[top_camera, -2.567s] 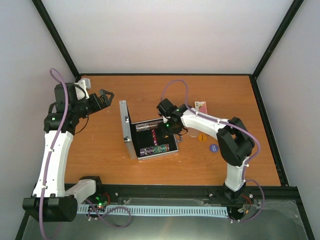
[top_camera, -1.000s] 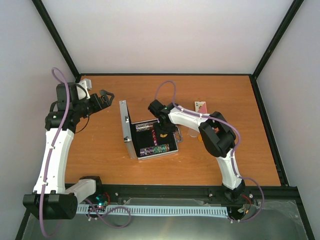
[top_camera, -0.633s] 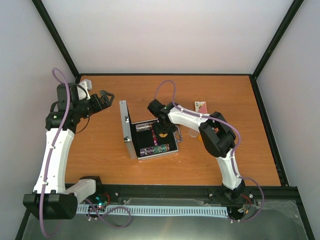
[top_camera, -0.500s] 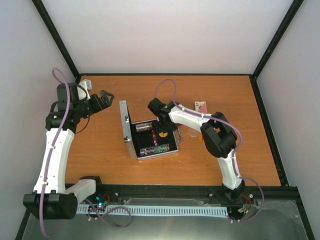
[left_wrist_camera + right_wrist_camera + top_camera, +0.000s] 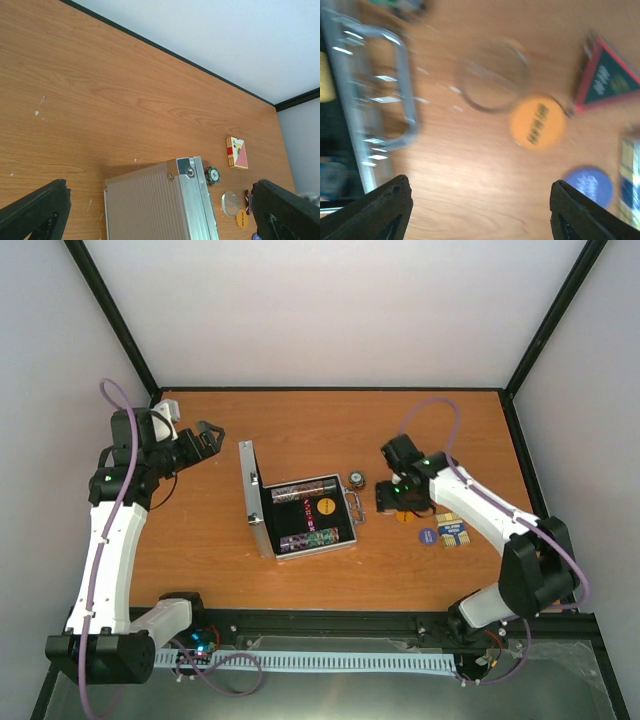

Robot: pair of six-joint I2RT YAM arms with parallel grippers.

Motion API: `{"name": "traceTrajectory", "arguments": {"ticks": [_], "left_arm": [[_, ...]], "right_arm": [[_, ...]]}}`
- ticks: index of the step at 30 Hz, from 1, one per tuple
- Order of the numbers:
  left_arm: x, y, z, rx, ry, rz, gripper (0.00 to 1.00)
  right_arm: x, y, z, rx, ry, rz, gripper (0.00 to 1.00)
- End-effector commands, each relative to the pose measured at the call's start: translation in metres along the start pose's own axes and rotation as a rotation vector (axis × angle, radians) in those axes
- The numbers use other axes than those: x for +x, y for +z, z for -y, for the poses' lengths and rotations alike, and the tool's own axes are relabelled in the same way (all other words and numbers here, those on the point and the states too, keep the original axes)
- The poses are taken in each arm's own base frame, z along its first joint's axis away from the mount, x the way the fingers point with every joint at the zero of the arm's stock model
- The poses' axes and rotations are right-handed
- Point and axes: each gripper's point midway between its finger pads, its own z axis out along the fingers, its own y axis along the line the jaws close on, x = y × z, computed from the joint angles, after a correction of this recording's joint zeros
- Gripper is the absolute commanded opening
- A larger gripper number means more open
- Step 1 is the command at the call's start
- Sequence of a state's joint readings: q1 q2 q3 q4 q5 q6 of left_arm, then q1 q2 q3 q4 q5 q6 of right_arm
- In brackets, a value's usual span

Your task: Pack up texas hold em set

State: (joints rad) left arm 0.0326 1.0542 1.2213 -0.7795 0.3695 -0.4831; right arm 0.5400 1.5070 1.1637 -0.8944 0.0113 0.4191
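Observation:
The silver case (image 5: 262, 532) lies open mid-table with its lid (image 5: 248, 490) upright on the left. Chip rows (image 5: 314, 538) and an orange button (image 5: 326, 505) lie on its black lining. My right gripper (image 5: 393, 503) hovers right of the case handle (image 5: 395, 90), open and empty, above a clear disc (image 5: 492, 75), an orange button (image 5: 537, 122), a blue button (image 5: 588, 184), a triangular button (image 5: 607, 75) and a blue deck (image 5: 450, 531). A chip stack (image 5: 357, 478) stands behind the handle. My left gripper (image 5: 205, 433) is open, left of the lid (image 5: 155, 205). A red deck (image 5: 236, 152) lies beyond.
The wooden table (image 5: 200, 550) is ringed by a black frame and white walls. The left wrist view looks over the ribbed back of the lid toward the far wall. Both arm bases sit on the rail at the near edge.
My right gripper has pulled out of the case and swung right while opening wider. An orange button now lies uncovered in the case, and the chip stack shows. The left arm has barely moved.

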Motion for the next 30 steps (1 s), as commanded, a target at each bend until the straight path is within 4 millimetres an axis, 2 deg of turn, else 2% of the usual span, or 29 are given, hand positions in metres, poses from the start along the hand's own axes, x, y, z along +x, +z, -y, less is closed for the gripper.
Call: {"name": "traceTrajectory", "arguments": {"ticks": [1, 4, 7, 14, 17, 24, 30], "left_arm": [[0.000, -0.003, 0.003, 0.014, -0.013, 0.013, 1.00], [0.001, -0.003, 0.000, 0.001, -0.014, 0.017, 1.00], [0.000, -0.005, 0.000, -0.002, -0.012, 0.024, 1.00], [-0.003, -0.008, 0.002, 0.001, -0.011, 0.042, 1.00], [-0.003, -0.008, 0.003, 0.007, -0.011, 0.044, 1.00], [-0.004, -0.006, 0.003, 0.009, -0.008, 0.039, 1.00], [-0.006, -0.006, 0.005, 0.017, -0.006, 0.040, 1.00]], "right_arm": [[0.044, 0.016, 0.053, 0.116, 0.131, -0.073, 0.76], [0.053, 0.028, 0.067, 0.136, 0.165, -0.072, 0.77], [0.052, 0.042, 0.077, 0.147, 0.201, -0.086, 0.77], [0.024, 0.064, 0.070, 0.112, 0.157, -0.084, 0.77], [0.019, 0.073, 0.072, 0.130, 0.132, -0.097, 0.76], [0.028, 0.087, 0.087, 0.207, 0.127, -0.133, 0.75], [0.030, 0.098, 0.086, 0.189, 0.138, -0.141, 0.74]]}}
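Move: The orange Big Blind chip lies some 7 cm to the right of the right hand, about 1 cm farther out and 11 cm below it. Touching it is the clear dealer disc, roughly 4 cm ahead and 2 cm right of that hand; the All In triangle is about 5 cm ahead and 12 right, the blue chip 5 cm back and 13 right. From the left hand, the Big Blind chip is about 46 cm right, 2 cm back and 30 below. Down and to the right, the right hand drops some 10 cm while shifting about 7 cm right, first drawing back 4 to 5 cm and then coming forward again over the Big Blind chip. The wrist tilts and turns slightly clockwise, roughly 10 degrees; the fingers stay about three-quarters open and end low on either side of the chip, not closing. ##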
